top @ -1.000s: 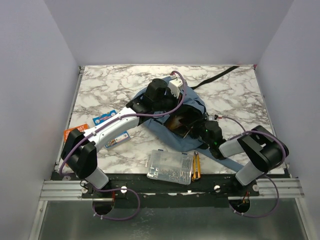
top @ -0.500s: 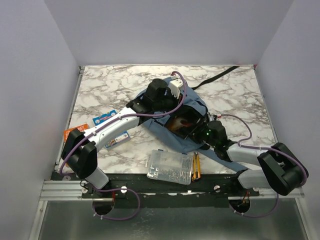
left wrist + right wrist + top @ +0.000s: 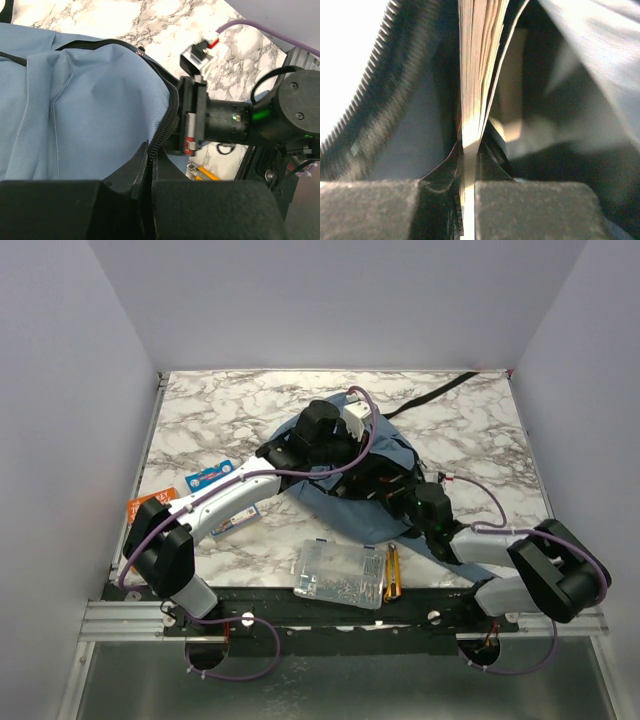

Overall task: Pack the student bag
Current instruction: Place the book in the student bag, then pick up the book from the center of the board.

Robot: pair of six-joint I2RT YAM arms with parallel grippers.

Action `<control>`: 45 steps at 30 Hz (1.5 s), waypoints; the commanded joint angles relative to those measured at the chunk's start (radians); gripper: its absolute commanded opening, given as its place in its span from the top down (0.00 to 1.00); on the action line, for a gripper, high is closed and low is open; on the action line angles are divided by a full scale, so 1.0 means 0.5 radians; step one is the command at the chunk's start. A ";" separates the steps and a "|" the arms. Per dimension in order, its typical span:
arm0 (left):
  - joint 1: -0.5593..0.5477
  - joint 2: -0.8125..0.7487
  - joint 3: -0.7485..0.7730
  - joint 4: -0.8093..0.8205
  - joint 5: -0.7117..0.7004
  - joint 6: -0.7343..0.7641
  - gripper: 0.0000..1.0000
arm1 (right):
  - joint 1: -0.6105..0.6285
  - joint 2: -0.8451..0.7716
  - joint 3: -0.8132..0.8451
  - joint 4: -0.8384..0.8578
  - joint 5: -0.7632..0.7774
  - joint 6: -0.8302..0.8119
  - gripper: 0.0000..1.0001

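Observation:
The student bag (image 3: 392, 453) lies mid-table, a blue-grey backpack with its zip mouth toward the right arm. My left gripper (image 3: 149, 150) is shut on the bag's zipper edge (image 3: 169, 122), holding the flap up; in the top view it sits at the bag's top (image 3: 338, 452). My right gripper (image 3: 468, 150) reaches inside the bag's mouth and is shut on the page edge of a book (image 3: 476, 70) standing in the dark interior. Zipper teeth (image 3: 365, 105) run along the left of that view. From above, the right gripper's body is visible at the bag's mouth.
A clear plastic box (image 3: 338, 573) and a yellow-and-black tool (image 3: 392, 573) lie at the near edge. Blue-white packets (image 3: 208, 477) and an orange one (image 3: 148, 505) sit at the left beside the left arm. A black strap (image 3: 430, 395) trails to the far right corner.
The right gripper has closed on the book's pages. The bag's mouth, which showed the brown book from above, is now dark inside but still open to view. The left grip is unchanged.

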 commanded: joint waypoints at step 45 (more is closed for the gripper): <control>0.528 -1.011 -0.465 -0.779 -0.104 -0.316 0.02 | 0.122 -0.964 1.183 -2.479 -0.069 -1.731 0.19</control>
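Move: The right hand has the book's edge pinched inside the bag's mouth. The student bag's middle lies about 8 cm ahead of it, 10 cm left and some 3 cm lower; the parts box is 18 cm back and 11 cm left, the cutter 18 cm back and 1 cm right, both about 8 cm below. The left hand holds up the zipped edge; from it the bag's middle is roughly 4 cm back, 4 cm left and 14 cm down. Forward and left by about 5 cm each, the right hand pushes the pinched book deeper into the bag, opens and lets go, then sinks a little and draws back and right out of the mouth, rising well clear and rolling left side down some 40 degrees. The left hand keeps the zipped edge lifted until the right is leaving, then opens wide, releases the edge and swings left and up. ##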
